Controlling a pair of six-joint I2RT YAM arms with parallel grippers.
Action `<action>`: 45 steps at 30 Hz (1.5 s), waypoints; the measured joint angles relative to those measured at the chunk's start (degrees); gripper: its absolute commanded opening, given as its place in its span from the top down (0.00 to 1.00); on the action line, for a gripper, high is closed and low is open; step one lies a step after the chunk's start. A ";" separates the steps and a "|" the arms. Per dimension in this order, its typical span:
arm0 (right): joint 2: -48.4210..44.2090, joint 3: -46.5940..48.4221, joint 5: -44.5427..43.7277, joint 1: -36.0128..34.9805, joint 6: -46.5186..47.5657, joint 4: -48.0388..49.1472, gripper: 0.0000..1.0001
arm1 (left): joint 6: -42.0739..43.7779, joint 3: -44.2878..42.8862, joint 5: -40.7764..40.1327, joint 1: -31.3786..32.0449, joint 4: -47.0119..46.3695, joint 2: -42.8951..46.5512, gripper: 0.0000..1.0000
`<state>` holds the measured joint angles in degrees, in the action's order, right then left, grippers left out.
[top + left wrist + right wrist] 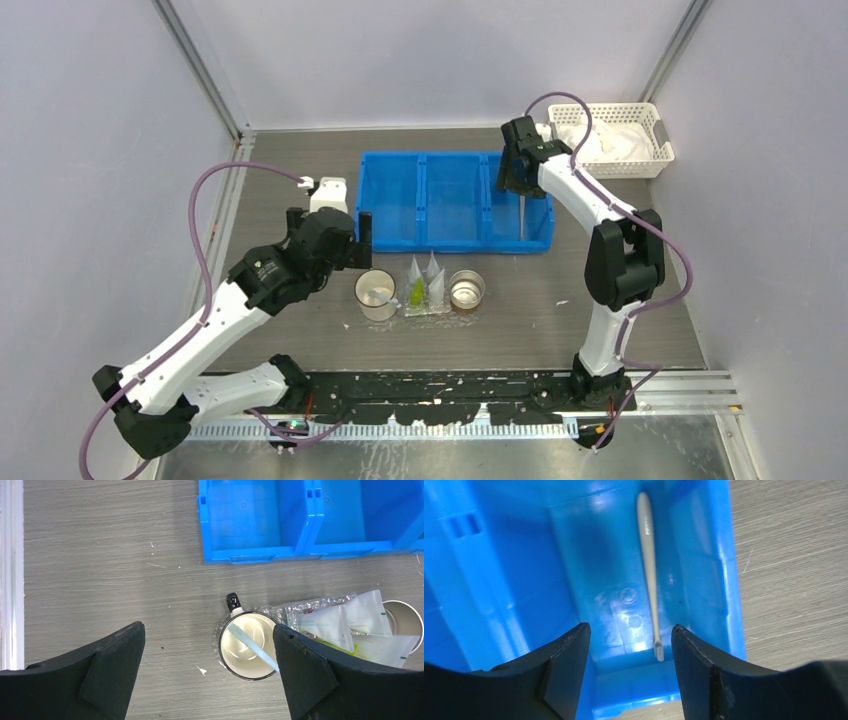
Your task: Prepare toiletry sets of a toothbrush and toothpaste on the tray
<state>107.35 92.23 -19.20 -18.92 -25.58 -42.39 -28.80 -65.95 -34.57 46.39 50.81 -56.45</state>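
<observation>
The clear tray [440,309] sits between two mugs and holds upright toothpaste tubes [424,283], white ones and one green. A pale blue toothbrush [252,648] leans inside the left mug [248,645]. My left gripper [207,680] hangs open above the table just left of that mug, holding nothing. A white toothbrush [649,565] lies in the right compartment of the blue bin [724,580]. My right gripper [629,650] is open above it, head end between the fingers, not touching.
The blue three-compartment bin [450,200] stands behind the tray. A second mug [466,290] sits right of the tray. A white lattice basket [615,135] with white contents is at the back right. Grey walls close in both sides.
</observation>
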 measured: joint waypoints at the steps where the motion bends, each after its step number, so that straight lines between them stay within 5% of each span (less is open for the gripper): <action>1: 0.42 -0.15 -0.04 0.55 0.04 0.31 0.34 | 0.33 0.02 0.42 -0.13 -0.15 0.02 0.00; 7: 3.23 -2.08 0.17 3.06 0.20 1.53 0.44 | 0.79 0.35 2.21 -0.76 -0.74 0.02 0.00; 31: 11.91 -3.98 0.20 2.91 -0.37 5.25 0.58 | 0.79 2.14 2.89 -0.79 -1.33 3.23 0.00; 37: 12.22 -3.87 1.27 2.84 -1.05 5.99 0.81 | 0.76 2.14 2.69 -0.83 -1.29 4.31 0.00; 45: 12.15 -3.91 2.58 2.91 -1.27 6.40 0.90 | 0.72 2.14 2.71 -1.03 -1.29 4.70 0.00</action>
<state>119.50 88.31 -16.62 -16.01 -26.85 -35.99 -28.08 -63.81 -31.86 45.36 49.52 -51.75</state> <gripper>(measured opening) 0.153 0.996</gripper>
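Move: Just inside the tray's right-hand compartment, the last toothbrush lies with its middle about 3 cm ahead of the right hand, 3 cm to its right and 11 cm below, bristles towards the robot. The divider stands some 6 cm to the hand's left, the metal cup about 11 cm left and 19 cm back, and the white basket roughly 24 cm right and 18 cm ahead. From the left hand the toothbrush is about 46 cm right, 12 cm ahead and 23 cm lower. Sinking about 11 cm into the tray compartment, the right hand first eases some 2 cm to its right over the toothbrush, then goes nearly straight down while tipping its fingers about 10 degrees steeper and narrowing them. Near the floor it stops sinking and shuts its fingertips on the thin neck, behind the bristles, drifting a centimetre left as they pinch. ##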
